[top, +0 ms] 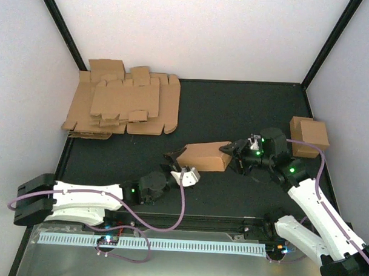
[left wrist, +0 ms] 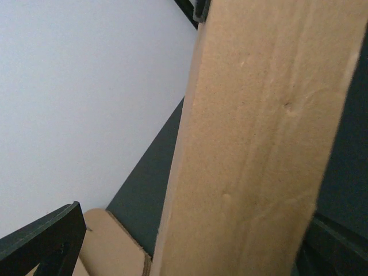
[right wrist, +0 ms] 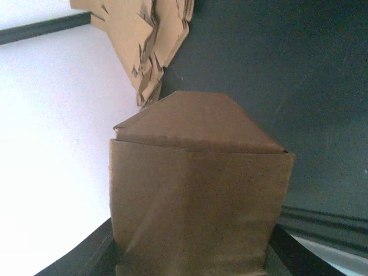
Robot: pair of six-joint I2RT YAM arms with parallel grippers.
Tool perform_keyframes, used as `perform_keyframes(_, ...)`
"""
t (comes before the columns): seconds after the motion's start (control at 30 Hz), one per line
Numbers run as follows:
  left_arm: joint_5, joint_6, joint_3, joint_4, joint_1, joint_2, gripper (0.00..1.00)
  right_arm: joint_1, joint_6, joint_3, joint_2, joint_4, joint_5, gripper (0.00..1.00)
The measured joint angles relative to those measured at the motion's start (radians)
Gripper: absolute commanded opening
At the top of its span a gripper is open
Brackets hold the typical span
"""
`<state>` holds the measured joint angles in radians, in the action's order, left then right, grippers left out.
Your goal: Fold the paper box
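Observation:
The paper box (top: 203,157) is a brown, folded-up rectangular box held well above the dark mat in the middle of the table. My right gripper (top: 233,154) grips its right end. In the right wrist view the box (right wrist: 195,190) fills the gap, with a black finger (right wrist: 95,253) pressed against each side. My left gripper (top: 180,165) is at the box's left end with its jaws spread wide. In the left wrist view the box (left wrist: 259,144) runs up between them, with a clear gap to the left finger (left wrist: 40,241).
A pile of flat brown cardboard blanks (top: 122,105) lies at the back left and also shows in the right wrist view (right wrist: 149,34). A finished brown box (top: 309,136) sits by the right wall. White walls close in the back and both sides.

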<state>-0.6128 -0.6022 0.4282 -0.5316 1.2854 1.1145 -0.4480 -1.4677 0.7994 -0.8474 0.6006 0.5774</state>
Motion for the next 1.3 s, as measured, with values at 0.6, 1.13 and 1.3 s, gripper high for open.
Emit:
perform_keyframes(0.6,0.274,0.485,-0.008,0.238,0.000,-0.355,0.99,0.276,0.264,-0.042,0.199,0.057,-0.597,0.39)
perform_keyframes(1.13,0.337,0.617,-0.031,0.270,-0.009,-0.362,0.99,0.282,0.208,0.026,0.398,0.445,-0.870,0.37)
perform_keyframes(1.3,0.384,0.662,-0.031,0.286,-0.042,-0.362,0.99,0.282,0.175,0.025,0.407,0.475,-0.890,0.37)
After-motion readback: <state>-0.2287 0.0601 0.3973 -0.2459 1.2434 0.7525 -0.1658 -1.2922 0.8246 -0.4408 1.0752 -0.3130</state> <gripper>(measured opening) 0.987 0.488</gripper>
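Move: The right hand still grips the folded box by its right end, the box's middle some 6 cm to its left and 4 cm below. The two finished boxes stand about 12 cm ahead of the right hand, 31 cm to its right and 14 cm below. From the left hand, whose fingers already stand wide open about the box's other end, the box's middle lies roughly 6 cm right and 2 cm ahead; the finished boxes are some 43 cm right and 13 cm ahead, 12 cm lower. Keeping its pinch on the box end, the right hand sweeps the folded box about 22 cm rightward at level height towards the finished boxes, bowing forward first and then back, while turning clockwise some 50 degrees and rolling its left side down. The left hand, fingers staying open, backs off from the box and rises, its fingers tipping down. ##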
